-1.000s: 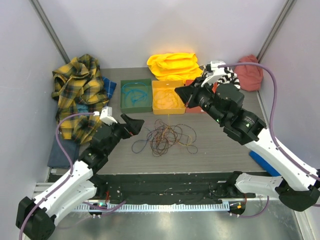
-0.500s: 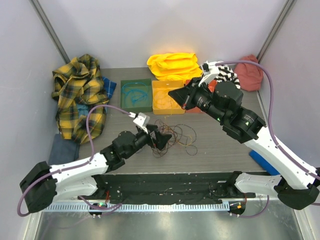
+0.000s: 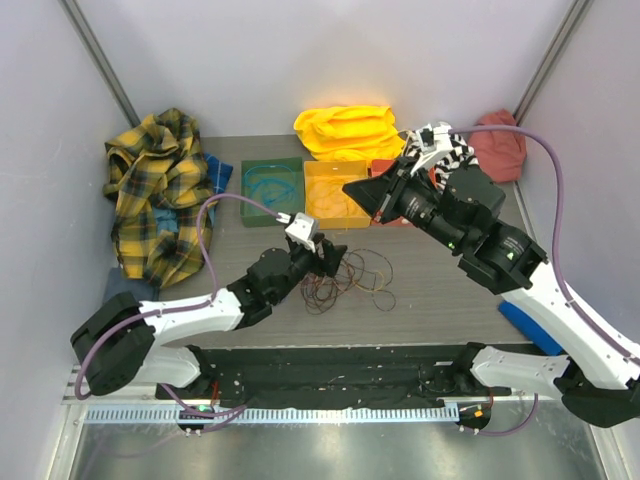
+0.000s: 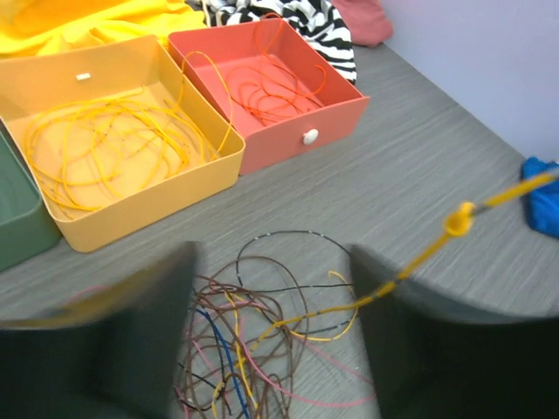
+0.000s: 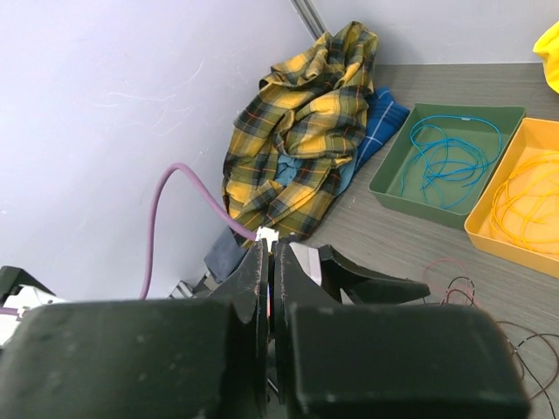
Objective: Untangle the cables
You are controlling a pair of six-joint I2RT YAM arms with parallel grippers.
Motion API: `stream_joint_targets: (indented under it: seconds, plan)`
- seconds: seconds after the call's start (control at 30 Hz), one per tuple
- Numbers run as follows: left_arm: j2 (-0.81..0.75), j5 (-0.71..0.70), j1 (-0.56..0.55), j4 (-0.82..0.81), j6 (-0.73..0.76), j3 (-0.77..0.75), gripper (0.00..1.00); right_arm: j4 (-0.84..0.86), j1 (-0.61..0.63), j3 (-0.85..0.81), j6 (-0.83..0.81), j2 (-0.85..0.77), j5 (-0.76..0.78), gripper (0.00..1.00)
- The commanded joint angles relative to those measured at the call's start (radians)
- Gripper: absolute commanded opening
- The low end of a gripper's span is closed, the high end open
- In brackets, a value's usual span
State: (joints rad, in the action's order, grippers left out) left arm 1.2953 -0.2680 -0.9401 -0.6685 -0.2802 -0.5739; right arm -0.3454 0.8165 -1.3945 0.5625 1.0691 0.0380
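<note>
The cables (image 3: 348, 275) are a loose tangle of thin brown, yellow, pink, blue and dark loops on the grey table, in front of the trays. My left gripper (image 3: 333, 255) hangs low over the tangle's left part. In the left wrist view my left gripper (image 4: 272, 262) is open, and the cables (image 4: 236, 340) lie between its blurred fingers (image 4: 131, 349). One yellow cable (image 4: 458, 220) runs from the tangle across the right finger toward the right. My right gripper (image 3: 352, 187) is shut and raised over the trays; its tips (image 5: 269, 249) hold the yellow cable that rises from the tangle.
Along the back stand a green tray (image 3: 290, 215) with a teal cable, a yellow tray (image 3: 312, 215) with yellow cables, and a red tray (image 4: 336, 122) with orange-red cables. A plaid shirt (image 3: 160, 190) lies left; yellow (image 3: 345, 130), striped (image 3: 455, 150) and red (image 3: 500, 145) cloths lie behind.
My left arm has swung from the left side of the table rightward and forward onto the tangle, and its jaws have narrowed a little. The right gripper has barely moved and stays shut.
</note>
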Motion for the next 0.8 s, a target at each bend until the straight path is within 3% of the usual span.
stream_joint_targets:
  seconds: [0.0, 0.03, 0.07, 0.1, 0.2, 0.27, 0.3, 0.57, 0.77]
  plan:
    - [0.012, -0.059, 0.009, -0.086, 0.029, -0.037, 0.49, 0.017, 0.004, 0.011, 0.017, -0.04, -0.012, 0.01]
    - [0.004, -0.071, 0.009, -0.08, 0.029, -0.037, 0.33, 0.016, 0.006, 0.012, 0.016, -0.043, -0.01, 0.01]
    - [-0.019, -0.088, 0.011, -0.045, 0.024, -0.044, 0.0, 0.014, 0.004, 0.015, 0.014, -0.047, -0.007, 0.02]
    - [-0.034, -0.1, 0.009, -0.016, 0.021, -0.052, 0.0, -0.004, 0.006, 0.017, 0.013, -0.052, 0.0, 0.24]
    - [-0.14, -0.115, 0.011, 0.137, 0.024, -0.098, 0.0, -0.052, 0.006, 0.055, -0.004, -0.098, 0.069, 0.58]
    - [-0.192, -0.141, 0.014, 0.237, 0.013, -0.177, 0.0, -0.055, 0.007, 0.154, -0.001, -0.147, 0.126, 0.66]
    - [-0.233, -0.149, 0.015, 0.367, 0.003, -0.216, 0.0, -0.046, 0.006, 0.196, 0.002, -0.196, 0.137, 0.71]
    - [-0.206, -0.079, 0.021, 0.789, -0.071, -0.648, 0.0, 0.14, 0.024, 0.531, 0.06, -0.218, 0.076, 0.73]
    - [-0.168, 0.022, 0.018, 0.868, -0.151, -0.77, 0.0, 0.244, 0.087, 0.496, 0.03, -0.14, 0.092, 0.74]
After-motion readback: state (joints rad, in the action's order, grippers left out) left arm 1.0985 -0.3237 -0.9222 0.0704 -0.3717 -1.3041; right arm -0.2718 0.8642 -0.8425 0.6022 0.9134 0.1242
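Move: The yellow cable, held up by its knotted end in the shut right fingers, passes between the left hand's open fingers. The spot to grip is practically at the left hand, and about 24 cm below and 4 cm ahead of the right hand, 2 cm to its left. The tangle lies roughly 18 cm beneath the left hand and 3 cm to its right; the yellow box stands about 21 cm ahead, the red box 22 cm ahead and 15 cm right. The left hand creeps barely a centimetre forward as its fingers shut and pinch the yellow cable below the right hand, then it lifts fast, about 25 cm, drifting a little left and pulling cable up from the tangle. Once the left fingers have nearly closed, the right hand opens wide, lets go of the cable end and sinks some 19 cm, swinging a few centimetres right and partly back while tipping its fingers about 15 degrees downward beside the rising strands. ##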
